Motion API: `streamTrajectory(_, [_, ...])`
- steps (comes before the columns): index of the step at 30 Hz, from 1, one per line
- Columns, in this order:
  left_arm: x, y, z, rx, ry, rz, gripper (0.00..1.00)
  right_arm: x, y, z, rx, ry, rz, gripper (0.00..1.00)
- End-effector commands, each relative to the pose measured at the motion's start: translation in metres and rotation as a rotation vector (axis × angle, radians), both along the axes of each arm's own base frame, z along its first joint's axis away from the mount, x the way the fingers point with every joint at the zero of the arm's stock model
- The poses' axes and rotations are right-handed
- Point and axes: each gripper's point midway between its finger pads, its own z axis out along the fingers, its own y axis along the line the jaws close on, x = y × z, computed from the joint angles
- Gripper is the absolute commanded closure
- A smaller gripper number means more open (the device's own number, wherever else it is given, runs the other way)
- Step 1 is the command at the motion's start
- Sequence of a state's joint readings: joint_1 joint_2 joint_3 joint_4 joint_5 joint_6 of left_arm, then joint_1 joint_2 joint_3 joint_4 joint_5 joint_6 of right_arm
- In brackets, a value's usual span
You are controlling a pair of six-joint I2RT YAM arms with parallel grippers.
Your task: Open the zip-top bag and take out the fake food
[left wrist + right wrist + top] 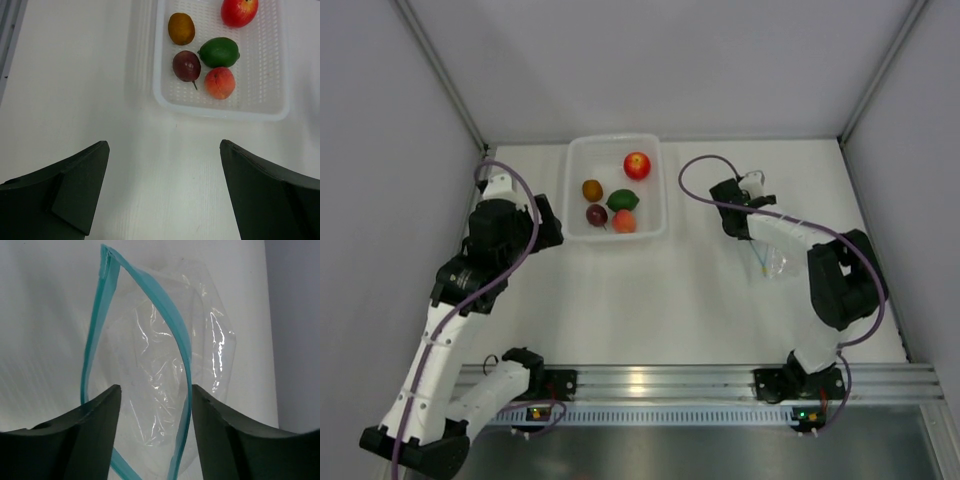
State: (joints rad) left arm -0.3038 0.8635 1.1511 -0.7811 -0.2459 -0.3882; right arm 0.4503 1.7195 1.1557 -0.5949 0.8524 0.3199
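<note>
The zip-top bag [165, 355] lies on the white table, clear and crinkly, its teal zip strip [177, 320] gaping wide with nothing inside. In the top view the bag [772, 263] shows beneath the right forearm. My right gripper [155, 395] is open, with the bag's mouth between its fingers and not pinched. The fake food sits in a white tub [575, 170]: red [637, 165], brownish-orange [592, 189], green [623, 199], maroon [597, 214] and orange [624, 221]. My left gripper [165, 150] stands wide open above bare table, just short of the tub [220, 111].
Grey walls close in the table on the left, back and right. The tub stands at the back centre, between the two arms. A purple cable [695, 170] loops over the right arm and another over the left arm [515, 180].
</note>
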Motion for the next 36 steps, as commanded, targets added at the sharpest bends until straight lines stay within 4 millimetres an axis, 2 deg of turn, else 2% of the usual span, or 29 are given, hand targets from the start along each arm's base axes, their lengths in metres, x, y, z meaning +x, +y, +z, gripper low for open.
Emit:
streamTrajectory(1, [-0.012, 0.012, -0.009, 0.046, 0.006, 0.025, 0.02, 0.009, 0.02, 0.03, 0.107, -0.106, 0.016, 0.37])
streamTrajectory(2, [-0.013, 0.02, -0.008, 0.059, -0.005, 0.06, 0.02, 0.006, 0.025, 0.031, 0.138, -0.106, 0.029, 0.37])
streamTrajectory(4, [-0.015, 0.025, -0.016, 0.071, 0.001, 0.089, 0.02, 0.004, 0.033, 0.05, 0.215, -0.163, 0.061, 0.34])
streamTrajectory(5, [-0.015, 0.03, -0.019, 0.084, 0.002, 0.111, 0.02, 0.0, 0.04, 0.05, 0.264, -0.154, 0.094, 0.2])
streamTrajectory(6, [-0.016, 0.031, -0.027, 0.094, 0.017, 0.115, 0.02, -0.003, 0.042, 0.066, 0.304, -0.194, 0.11, 0.15])
streamTrajectory(8, [-0.015, 0.034, -0.034, 0.099, 0.019, 0.133, 0.02, -0.009, 0.048, 0.074, 0.358, -0.211, 0.14, 0.13])
streamTrajectory(9, [-0.015, 0.035, -0.036, 0.101, 0.02, 0.141, 0.02, -0.012, 0.047, 0.087, 0.384, -0.246, 0.146, 0.13])
streamTrajectory(10, [-0.015, 0.034, -0.041, 0.096, 0.027, 0.143, 0.02, -0.016, 0.048, 0.091, 0.395, -0.255, 0.154, 0.13])
streamTrajectory(11, [-0.013, 0.033, -0.041, 0.091, 0.022, 0.141, 0.02, -0.02, 0.048, 0.092, 0.41, -0.256, 0.163, 0.13])
streamTrajectory(12, [-0.013, 0.032, -0.041, 0.084, 0.019, 0.135, 0.02, -0.025, 0.048, 0.103, 0.436, -0.285, 0.175, 0.11])
streamTrajectory(14, [-0.013, 0.033, -0.037, 0.084, 0.005, 0.14, 0.02, -0.034, 0.049, 0.104, 0.468, -0.291, 0.201, 0.04])
streamTrajectory(15, [-0.014, 0.034, -0.036, 0.085, 0.0, 0.146, 0.02, -0.04, 0.048, 0.118, 0.493, -0.337, 0.221, 0.03])
streamTrajectory(16, [-0.016, 0.035, -0.032, 0.081, -0.016, 0.149, 0.02, -0.044, 0.048, 0.122, 0.505, -0.353, 0.238, 0.01])
streamTrajectory(17, [-0.016, 0.036, -0.031, 0.08, -0.021, 0.152, 0.02, -0.05, 0.051, 0.119, 0.516, -0.346, 0.282, 0.01])
streamTrajectory(18, [-0.018, 0.037, -0.029, 0.076, -0.031, 0.154, 0.02, -0.056, 0.05, 0.135, 0.547, -0.405, 0.309, 0.01])
streamTrajectory(20, [-0.024, 0.041, -0.023, 0.07, -0.061, 0.165, 0.02, -0.066, 0.048, 0.142, 0.564, -0.434, 0.332, 0.01])
streamTrajectory(24, [-0.034, 0.044, -0.01, 0.056, -0.12, 0.161, 0.02, -0.095, 0.031, 0.176, 0.588, -0.535, 0.357, 0.01])
streamTrajectory(27, [-0.045, 0.044, 0.002, 0.048, -0.176, 0.131, 0.02, -0.115, 0.024, 0.192, 0.585, -0.558, 0.399, 0.01])
streamTrajectory(36, [-0.087, 0.048, 0.044, 0.037, -0.36, 0.043, 0.02, -0.167, -0.002, 0.208, 0.587, -0.553, 0.408, 0.01])
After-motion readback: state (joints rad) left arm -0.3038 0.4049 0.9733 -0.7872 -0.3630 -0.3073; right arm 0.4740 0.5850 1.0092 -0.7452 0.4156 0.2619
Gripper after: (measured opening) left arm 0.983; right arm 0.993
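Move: The zip-top bag, now empty and with its mouth gaping, lies right under the right gripper, its middle about 3 cm to the right, 2 cm ahead and some 5 cm below. The white bin holding the fake food stands about 43 cm to that hand's left and 17 cm ahead, its peach some 40 cm left and 8 cm ahead. From the left gripper the bag is about 56 cm to the right, 9 cm ahead and 26 cm lower. Open the right gripper from half to fully wide, slipping left some 3 cm and coming free of the bag's blue zip edge, then lift it about 20 cm and draw it back about 15 cm, tilting the fingers up. Bring the left gripper, still empty and open, back about 8 cm and left 5 cm, away from the bin, dipping 5 cm before rising again. ##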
